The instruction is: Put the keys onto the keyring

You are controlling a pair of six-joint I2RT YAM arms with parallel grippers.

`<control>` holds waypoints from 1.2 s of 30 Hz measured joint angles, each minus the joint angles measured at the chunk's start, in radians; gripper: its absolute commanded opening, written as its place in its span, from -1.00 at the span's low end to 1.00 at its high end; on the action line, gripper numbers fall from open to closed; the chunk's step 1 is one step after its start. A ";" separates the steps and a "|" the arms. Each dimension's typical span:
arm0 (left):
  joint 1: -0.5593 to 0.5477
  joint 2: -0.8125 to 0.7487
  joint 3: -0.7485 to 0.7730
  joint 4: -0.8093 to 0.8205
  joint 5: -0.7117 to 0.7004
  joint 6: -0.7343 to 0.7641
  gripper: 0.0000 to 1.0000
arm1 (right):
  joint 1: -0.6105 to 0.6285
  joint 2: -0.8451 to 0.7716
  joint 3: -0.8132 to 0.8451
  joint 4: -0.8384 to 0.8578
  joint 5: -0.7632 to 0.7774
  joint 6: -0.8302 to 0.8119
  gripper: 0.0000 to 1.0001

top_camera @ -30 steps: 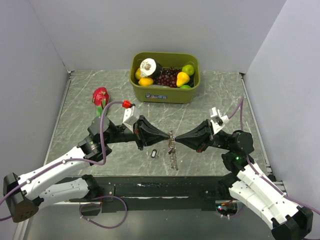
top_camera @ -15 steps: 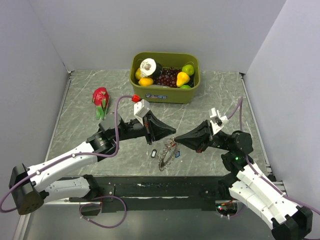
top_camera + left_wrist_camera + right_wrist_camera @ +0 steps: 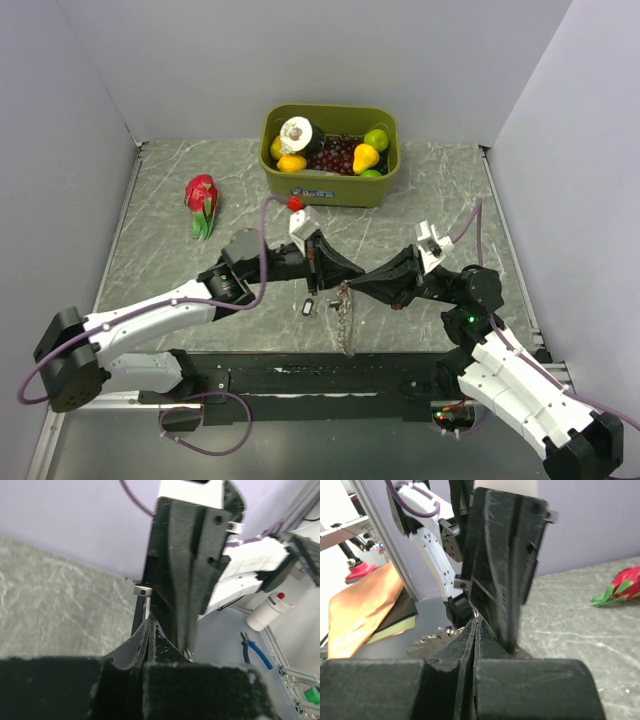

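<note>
The keyring (image 3: 345,318) hangs edge-on as a thin silvery chain-like strip below my right gripper (image 3: 349,286), which is shut on its top wire. In the right wrist view the wire (image 3: 477,615) pokes out between the closed fingertips, and the ring's coiled rim (image 3: 434,639) shows to the left. My left gripper (image 3: 346,276) is shut, its tip pressed close against the right gripper's tip from the upper left. Nothing shows between its jaws in the left wrist view (image 3: 151,624). One small black key (image 3: 308,307) lies on the table left of the ring. Other keys are not distinguishable.
An olive bin (image 3: 330,190) full of fruit stands at the back centre. A red dragon fruit (image 3: 201,195) lies at the back left. The table's dark front rail (image 3: 330,375) runs just below the hanging ring. Grey walls close in on both sides.
The left gripper drew back from the ring, shifted right, and its tip again meets the right gripper's tip. The ring swung out flat and now hangs edge-on.
</note>
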 measured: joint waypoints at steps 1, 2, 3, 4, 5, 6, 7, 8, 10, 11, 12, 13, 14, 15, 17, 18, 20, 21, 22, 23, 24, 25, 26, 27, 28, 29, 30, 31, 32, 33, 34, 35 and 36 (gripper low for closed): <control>-0.003 0.016 -0.004 0.003 -0.006 -0.001 -0.98 | 0.000 0.008 -0.018 0.007 -0.001 0.001 -1.00; -0.005 0.038 -0.010 0.005 -0.021 -0.001 -0.98 | 0.000 0.014 -0.039 0.016 -0.001 0.001 -1.00; -0.007 0.060 -0.020 0.005 -0.040 0.000 -0.98 | 0.000 0.021 -0.061 0.024 0.000 0.001 -1.00; -0.008 0.082 -0.035 0.000 -0.065 0.000 -0.98 | 0.000 0.028 -0.076 0.029 -0.001 0.001 -1.00; -0.008 0.105 -0.050 -0.005 -0.090 -0.001 -0.98 | 0.000 0.038 -0.096 0.031 0.000 0.002 -1.00; -0.006 0.127 -0.064 -0.012 -0.111 -0.001 -0.98 | 0.000 0.045 -0.116 0.034 0.001 0.002 -1.00; 0.000 0.146 -0.083 -0.016 -0.124 -0.004 -0.98 | 0.000 0.061 -0.132 0.033 0.008 0.001 -1.00; 0.008 0.162 -0.107 -0.019 -0.136 -0.012 -0.98 | -0.003 0.072 -0.145 0.029 0.013 0.000 -1.00; 0.031 0.172 -0.159 -0.029 -0.158 -0.027 -0.98 | -0.005 0.078 -0.160 0.019 0.022 -0.015 -1.00; 0.046 0.169 -0.179 -0.036 -0.168 -0.031 -0.98 | -0.005 0.078 -0.162 0.018 0.024 -0.024 -1.00; 0.065 0.159 -0.199 -0.041 -0.185 -0.034 -0.98 | -0.006 0.077 -0.165 0.016 0.034 -0.040 -1.00; 0.084 0.140 -0.216 -0.054 -0.204 -0.038 -0.98 | -0.010 0.077 -0.171 0.013 0.043 -0.055 -1.00; 0.103 0.115 -0.226 -0.068 -0.219 -0.039 -0.98 | -0.014 0.077 -0.177 0.008 0.051 -0.065 -1.00; 0.120 0.087 -0.230 -0.080 -0.232 -0.038 -0.98 | -0.019 0.078 -0.190 0.006 0.067 -0.082 -1.00; 0.139 0.023 -0.230 -0.100 -0.258 -0.029 -0.98 | -0.028 0.097 -0.231 0.005 0.097 -0.113 -1.00; 0.144 -0.011 -0.230 -0.106 -0.268 -0.020 -0.98 | -0.032 0.115 -0.251 0.008 0.109 -0.123 -1.00; 0.148 -0.064 -0.229 -0.115 -0.288 -0.007 -0.98 | -0.038 0.176 -0.286 0.022 0.119 -0.133 -1.00; 0.150 -0.089 -0.229 -0.123 -0.295 0.004 -0.98 | -0.040 0.230 -0.303 0.042 0.121 -0.133 -1.00; 0.152 -0.107 -0.229 -0.130 -0.301 0.008 -0.98 | -0.042 0.285 -0.314 0.072 0.121 -0.129 -1.00; 0.153 -0.121 -0.229 -0.140 -0.306 0.014 -0.98 | -0.045 0.347 -0.318 0.113 0.123 -0.120 -1.00; 0.155 -0.125 -0.229 -0.147 -0.308 0.018 -0.98 | -0.050 0.401 -0.320 0.150 0.124 -0.101 -1.00; 0.157 -0.128 -0.229 -0.154 -0.309 0.023 -0.98 | -0.056 0.449 -0.322 0.201 0.118 -0.081 -1.00; 0.158 -0.128 -0.229 -0.159 -0.307 0.027 -0.98 | -0.061 0.475 -0.322 0.232 0.114 -0.066 -1.00; 0.159 -0.128 -0.229 -0.167 -0.305 0.030 -0.98 | -0.069 0.500 -0.323 0.273 0.103 -0.042 -1.00; 0.160 -0.129 -0.229 -0.174 -0.302 0.031 -0.98 | -0.074 0.509 -0.323 0.295 0.093 -0.027 -1.00; 0.161 -0.129 -0.229 -0.177 -0.298 0.034 -0.98 | -0.079 0.511 -0.323 0.314 0.079 -0.015 -1.00; 0.161 -0.129 -0.229 -0.178 -0.290 0.035 -0.98 | -0.082 0.504 -0.321 0.319 0.068 -0.008 -1.00; 0.161 -0.130 -0.229 -0.179 -0.285 0.037 -0.98 | -0.083 0.486 -0.317 0.315 0.053 -0.003 -1.00; 0.161 -0.131 -0.229 -0.180 -0.280 0.038 -0.98 | -0.083 0.460 -0.311 0.301 0.041 -0.003 -1.00; 0.161 -0.132 -0.229 -0.179 -0.273 0.041 -0.98 | -0.084 0.425 -0.300 0.277 0.027 -0.015 -1.00; 0.161 -0.132 -0.229 -0.177 -0.259 0.044 -0.98 | -0.084 0.380 -0.288 0.239 0.018 -0.030 -1.00; 0.161 -0.133 -0.230 -0.172 -0.245 0.048 -0.98 | -0.084 0.334 -0.268 0.190 0.002 -0.050 -1.00; 0.161 -0.133 -0.230 -0.168 -0.232 0.050 -0.98 | -0.084 0.286 -0.243 0.138 -0.012 -0.075 -1.00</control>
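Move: The keyring hangs from the right fingers, its middle about 8 cm straight below them and level ahead. From the shut left hand, whose tip crosses just beyond the right one, the keyring's middle is some 3 cm left, 2 cm back and 8 cm below. On the table, the loose key tag lies about 8 cm left of the right hand, 6 cm ahead and roughly 32 cm below. Right keeps pinching the keyring, dipping some 20 cm then rising; the shut left drops forward, then lifts leftward. ##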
